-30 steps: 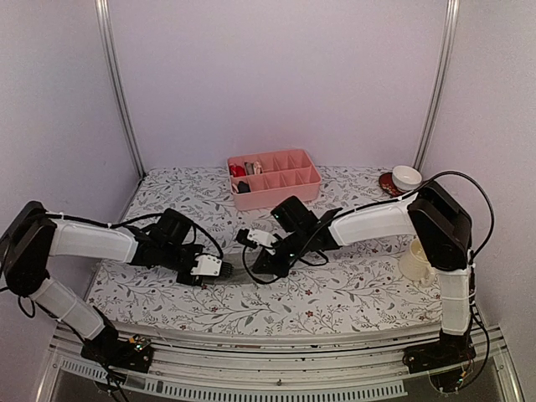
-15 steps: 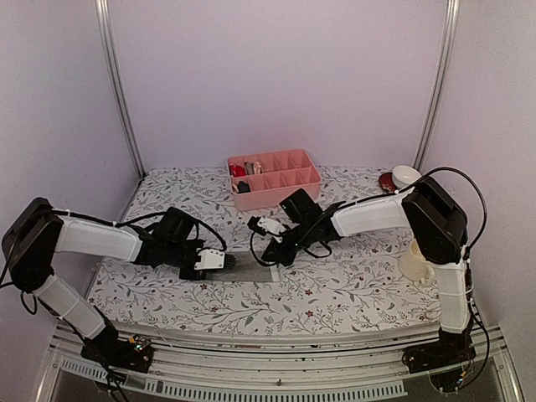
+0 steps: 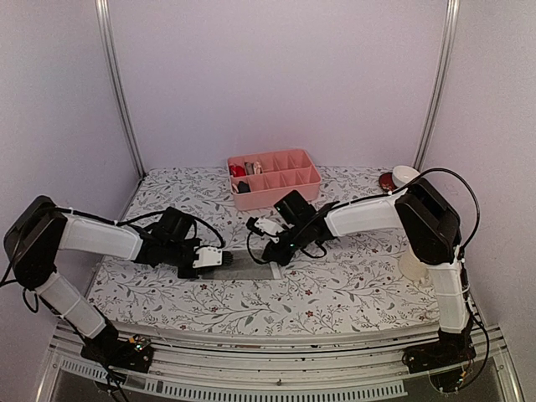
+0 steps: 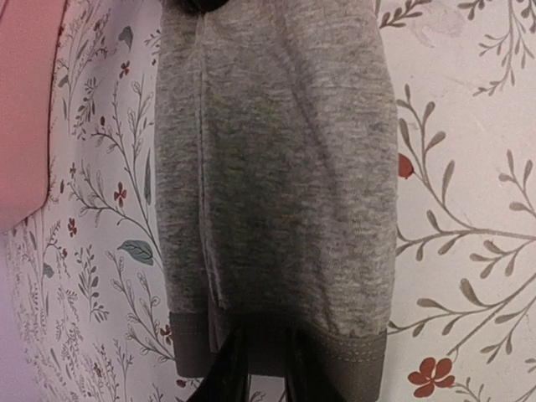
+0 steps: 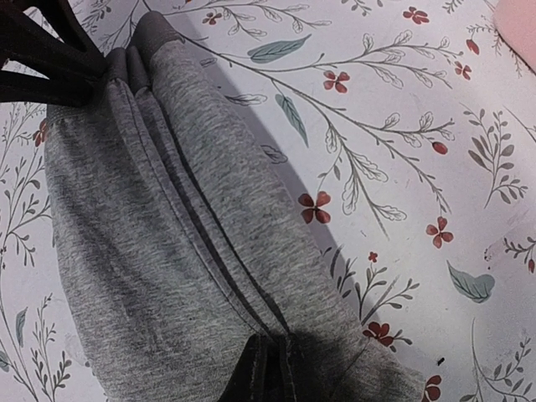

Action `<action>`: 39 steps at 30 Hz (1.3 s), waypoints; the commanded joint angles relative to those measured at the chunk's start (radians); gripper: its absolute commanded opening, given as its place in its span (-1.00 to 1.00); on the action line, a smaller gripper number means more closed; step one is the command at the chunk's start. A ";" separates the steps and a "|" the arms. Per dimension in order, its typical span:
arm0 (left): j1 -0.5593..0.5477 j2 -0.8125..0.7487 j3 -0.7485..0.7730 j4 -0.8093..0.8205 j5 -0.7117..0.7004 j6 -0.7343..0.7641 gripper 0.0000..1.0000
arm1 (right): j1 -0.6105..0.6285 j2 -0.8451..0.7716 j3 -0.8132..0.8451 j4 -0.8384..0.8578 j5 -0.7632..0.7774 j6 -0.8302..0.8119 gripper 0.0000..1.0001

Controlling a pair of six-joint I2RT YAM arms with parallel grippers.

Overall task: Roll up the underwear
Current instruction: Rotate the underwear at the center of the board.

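Observation:
The grey underwear (image 3: pixel 251 266) lies folded into a long narrow strip on the flowered table, between my two grippers. My left gripper (image 3: pixel 219 261) is at the strip's left end. In the left wrist view its fingers (image 4: pixel 226 373) stand slightly apart over the dark hem of the underwear (image 4: pixel 276 167), so the left gripper (image 4: pixel 264 368) is a little open. My right gripper (image 3: pixel 271 254) is at the other end. Seen from the right wrist, the right gripper (image 5: pixel 272 368) is shut, pinching a fold of the underwear (image 5: pixel 167 234). No waistband lettering shows.
A pink divided tray (image 3: pixel 274 177) with small items stands behind the strip at the table's back. At the right are a cream cup (image 3: pixel 414 260), a white bowl (image 3: pixel 407 177) and a red dish (image 3: pixel 388 182). The table's near edge runs below the arms.
The right gripper has pulled its end away to the right and back, and the strip now lies longer and flatter. The left fingers have parted a little.

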 commanded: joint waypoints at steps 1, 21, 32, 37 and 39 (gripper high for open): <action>0.021 0.017 -0.016 -0.006 -0.004 -0.015 -0.59 | -0.004 0.019 0.012 -0.068 0.032 0.021 -0.84; 0.045 -0.091 -0.094 0.214 -0.090 -0.098 0.96 | -0.004 -0.229 -0.143 0.021 0.101 0.027 -0.08; 0.083 -0.128 -0.165 0.480 -0.245 -0.139 0.97 | -0.031 -0.233 -0.190 0.046 0.359 0.056 0.98; 0.089 -0.133 -0.170 0.491 -0.237 -0.148 0.97 | -0.044 -0.217 -0.185 0.041 0.453 0.059 0.98; 0.090 -0.124 -0.172 0.509 -0.246 -0.151 0.97 | -0.047 -0.199 -0.176 0.027 0.479 0.055 0.98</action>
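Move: The left fingers are at the cuffed left end of the underwear, its middle about 14 cm to their right and 1 cm below. The right fingers are at the other end, with the middle some 12 cm to their left, a centimetre back and 1 cm down. The pink box stands about 30 cm ahead of the right hand, with no offset to either side. Both hands open wide, releasing the underwear's ends, and rise 4–6 cm forward and outward, the right about 8 cm rightward. ##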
